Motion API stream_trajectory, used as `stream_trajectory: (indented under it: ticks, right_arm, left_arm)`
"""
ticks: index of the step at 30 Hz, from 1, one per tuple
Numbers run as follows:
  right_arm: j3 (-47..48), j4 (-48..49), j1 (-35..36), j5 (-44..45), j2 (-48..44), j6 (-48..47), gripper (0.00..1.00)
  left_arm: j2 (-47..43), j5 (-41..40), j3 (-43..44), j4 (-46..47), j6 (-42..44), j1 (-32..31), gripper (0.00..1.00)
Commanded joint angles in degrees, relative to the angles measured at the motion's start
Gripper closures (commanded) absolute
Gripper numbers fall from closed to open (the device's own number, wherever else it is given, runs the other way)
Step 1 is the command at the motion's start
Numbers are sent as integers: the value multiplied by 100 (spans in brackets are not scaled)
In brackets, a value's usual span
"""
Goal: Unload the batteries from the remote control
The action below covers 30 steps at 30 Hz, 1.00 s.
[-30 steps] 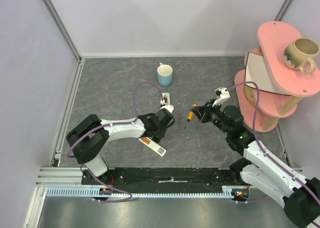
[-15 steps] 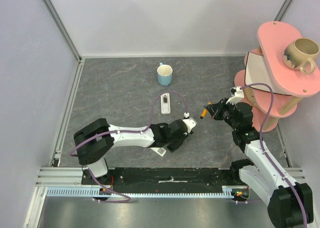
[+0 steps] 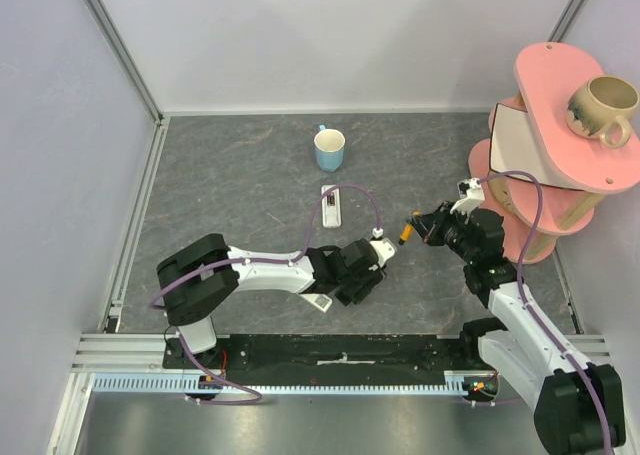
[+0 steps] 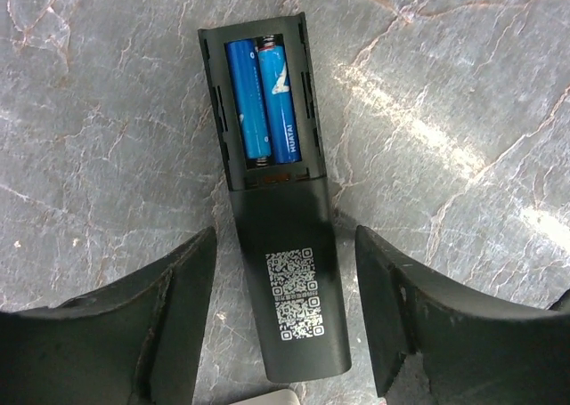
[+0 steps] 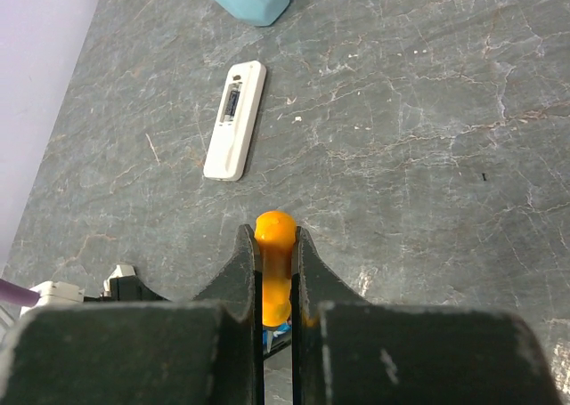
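A black remote (image 4: 289, 271) lies back-up on the grey table, its battery bay open with two blue batteries (image 4: 263, 98) side by side in it. My left gripper (image 4: 285, 249) is open, its fingers either side of the remote's lower end without touching it; in the top view (image 3: 375, 258) it hides the remote. My right gripper (image 3: 418, 225) is shut on a small orange-handled tool (image 5: 275, 236), held above the table to the right of the left gripper. A white remote (image 3: 332, 205) lies back-up in mid-table, also in the right wrist view (image 5: 235, 120).
A blue mug (image 3: 329, 150) stands behind the white remote. A pink three-tier shelf (image 3: 555, 125) with a beige mug (image 3: 600, 110) stands at the right. Another white remote (image 3: 320, 301) lies under my left arm. Metal rail along the near edge.
My left arm has swung right and toward the near edge, uncovering the rest of the mid-table white remote. My right gripper has drawn back to the right with the orange tool.
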Motion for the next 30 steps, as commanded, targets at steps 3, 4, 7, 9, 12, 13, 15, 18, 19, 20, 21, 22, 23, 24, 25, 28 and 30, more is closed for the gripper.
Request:
stream_trajectory:
  ticks: [3,4,7,9,12,13,15,18,19,20,21,22,23,24,25,28,30]
  right_arm:
    - [-25,232,-27,-165,-333,-184,100]
    - [-51,241,-27,-147,-395,-210,100]
    - [-87,232,-9,-94,-562,-272,100]
    - [-87,241,17,-94,-562,-272,100]
    - [-122,346,166,-24,-466,-290,100]
    - [-122,355,323,46,-448,-298,100]
    - [-69,277,665,396,-439,-404,100]
    - [53,215,1315,1063,-396,-509,100]
    - [63,223,1466,1231,-361,-518,100]
    - [63,267,1598,1355,-317,-527,100]
    - [37,320,1773,1513,-194,-483,100]
    - [19,381,1827,1549,-115,-457,100]
    - [1,512,1863,1584,-53,-431,100]
    - [-77,627,1898,1637,61,-343,100]
    - [-113,732,1907,1646,114,-299,100]
    - [-210,1180,1907,1742,290,-167,100]
    - [-166,1409,1916,1760,456,-158,100]
  left_arm:
    - [-472,-150,-272,140,139,-37,30]
    - [-499,-133,-325,131,78,-45,31]
    - [-578,-45,-553,149,-10,-37,32]
    - [-587,-27,-729,210,-63,-37,34]
    - [-579,34,-914,280,-134,-45,39]
    - [-570,78,-958,315,-151,-37,42]
    - [-596,122,-1046,385,-151,-37,53]
    - [-648,140,-1134,395,-142,-45,66]
    - [-692,114,-1143,377,-134,-37,70]
    - [-728,79,-1160,351,-142,-37,76]
    - [-771,-17,-1178,333,-142,-45,79]
    - [-815,-123,-1221,290,-168,-37,82]
    - [-903,-237,-1231,263,-204,-37,84]
    - [-956,-395,-1239,219,-247,-37,85]
    - [-991,-683,-1248,149,-309,-28,85]
    - [-1132,-1071,-1178,-44,-292,-19,86]
    - [-1193,-1178,-1108,-176,-222,25,85]
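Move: The black remote with the blue batteries lies just under the left hand's open fingers, its middle about 2 cm to the right, 1 cm ahead and 1 cm below. The white remote with orange batteries is some 10 cm to the left, level with that hand; the other white remote stands about 21 cm ahead and 4 cm left. From the right hand, already holding the orange tool, the black remote is roughly 11 cm back, 13 cm left and 14 cm below. The black remote's QR-code end is pinched afresh: the open left hand slips about 2.5 cm left and a little back along the body, stays low, closes on both sides, then starts drawing it left. Meanwhile the right hand keeps its grip on the tool, rises 2 cm, then swings about 5.5 cm left and slightly back towards the remote while sinking 3 cm. ##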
